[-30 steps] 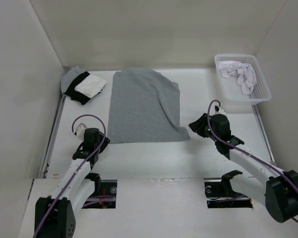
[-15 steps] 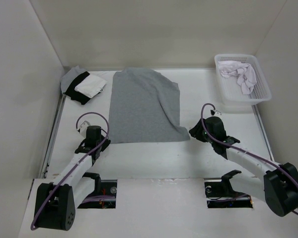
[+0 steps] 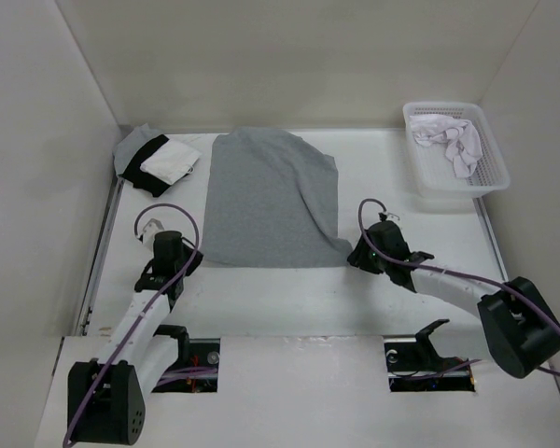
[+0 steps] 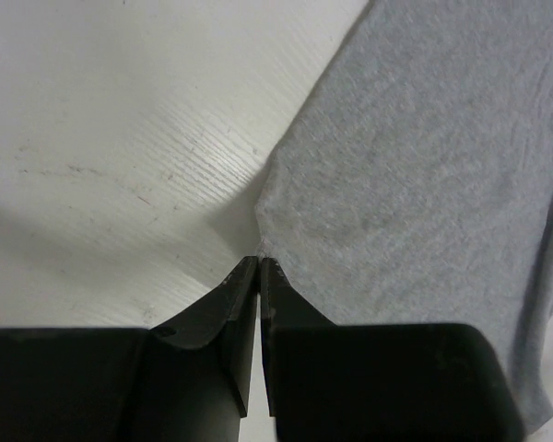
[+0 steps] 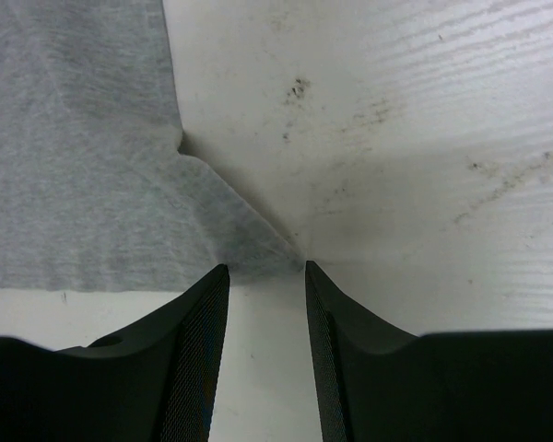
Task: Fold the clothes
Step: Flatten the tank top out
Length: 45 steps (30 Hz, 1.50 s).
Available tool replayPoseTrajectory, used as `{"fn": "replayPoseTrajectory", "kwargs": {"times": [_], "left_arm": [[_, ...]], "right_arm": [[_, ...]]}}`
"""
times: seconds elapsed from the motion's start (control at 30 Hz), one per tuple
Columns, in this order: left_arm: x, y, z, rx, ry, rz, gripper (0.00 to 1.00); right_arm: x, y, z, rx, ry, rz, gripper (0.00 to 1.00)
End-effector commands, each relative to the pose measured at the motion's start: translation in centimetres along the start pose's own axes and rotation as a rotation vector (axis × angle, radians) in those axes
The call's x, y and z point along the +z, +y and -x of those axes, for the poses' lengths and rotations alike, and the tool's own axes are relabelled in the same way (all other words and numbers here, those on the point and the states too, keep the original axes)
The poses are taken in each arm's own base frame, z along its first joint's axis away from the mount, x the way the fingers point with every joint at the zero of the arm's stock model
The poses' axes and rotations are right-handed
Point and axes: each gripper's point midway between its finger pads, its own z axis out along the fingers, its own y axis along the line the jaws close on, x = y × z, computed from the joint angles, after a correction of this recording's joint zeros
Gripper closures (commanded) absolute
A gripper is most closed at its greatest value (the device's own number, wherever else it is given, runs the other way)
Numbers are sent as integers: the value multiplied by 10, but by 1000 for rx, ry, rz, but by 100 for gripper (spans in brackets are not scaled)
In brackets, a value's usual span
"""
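The clothes (image 3: 271, 196), a heather-grey tank top, lie flat across the middle of the white table (image 3: 289, 299). A fold ridge runs down their right side. My left gripper (image 3: 198, 264) sits at the near left corner. In the left wrist view its jaws (image 4: 259, 261) are pressed together, pinching the very tip of that corner of the clothes (image 4: 424, 157). My right gripper (image 3: 355, 259) is at the near right corner. Its jaws stand open in the right wrist view (image 5: 266, 269), with the pointed corner of the clothes (image 5: 74, 166) just reaching the gap between the fingertips.
A white basket (image 3: 490, 182) at the back right holds a white garment (image 3: 453, 140). A black, white and grey stack of clothes (image 3: 154, 161) lies at the back left. White walls close in the table on three sides.
My left gripper has shut at the near left corner of the clothes. My right gripper has come down to the near right corner, and stays open.
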Motion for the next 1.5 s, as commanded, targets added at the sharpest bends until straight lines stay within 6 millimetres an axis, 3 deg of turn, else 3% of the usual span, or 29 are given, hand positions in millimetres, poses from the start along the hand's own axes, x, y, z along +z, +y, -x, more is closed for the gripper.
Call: {"fn": "replayPoseTrajectory", "kwargs": {"times": [0.0,0.2,0.67,0.9,1.03,1.17,1.3,1.47], "left_arm": [[-2,-20,18,8,-42,-65,96],[-2,-22,21,5,-56,-73,96],[0,-26,26,-15,-70,-88,96],[-5,-30,36,-37,-105,-109,96],[-6,-36,40,-51,-113,-126,96],[-21,-63,58,-84,-158,-209,97],[-67,-121,101,-127,-266,-385,99],[-185,-201,180,-188,-505,-673,99]], "right_arm": [[4,11,16,-20,-39,-2,57],[5,1,24,-42,-58,-78,57],[11,7,1,-90,82,-76,65],[18,3,-11,-99,129,-108,84],[10,11,2,-68,65,-77,97],[-32,42,56,-40,-156,53,100],[-114,87,121,-38,-398,227,100],[-264,138,205,-28,-727,438,100]]}}
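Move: The near right corner of the tank top lies almost in the open right fingers, about 2 cm ahead, 1 cm left and 1 cm below; the tank top's middle is some 17 cm ahead and 16 cm left of that hand, and the white basket about 28 cm ahead and 22 cm right. The left hand already holds the near left corner; from it the near right corner is roughly 31 cm right, level ahead, 4 cm lower, and the folded stack some 26 cm ahead, 8 cm left. Ease the right gripper about 2 cm forward and slightly left and down around the near right corner, and shut its fingers to pinch the hem there. Keep the left grip nearly still meanwhile, then sweep both hands up fast together, the right some 27 cm and the left 20 cm, the left also going a little forward and right, both tipping their fingertips up by 30 degrees or more. ##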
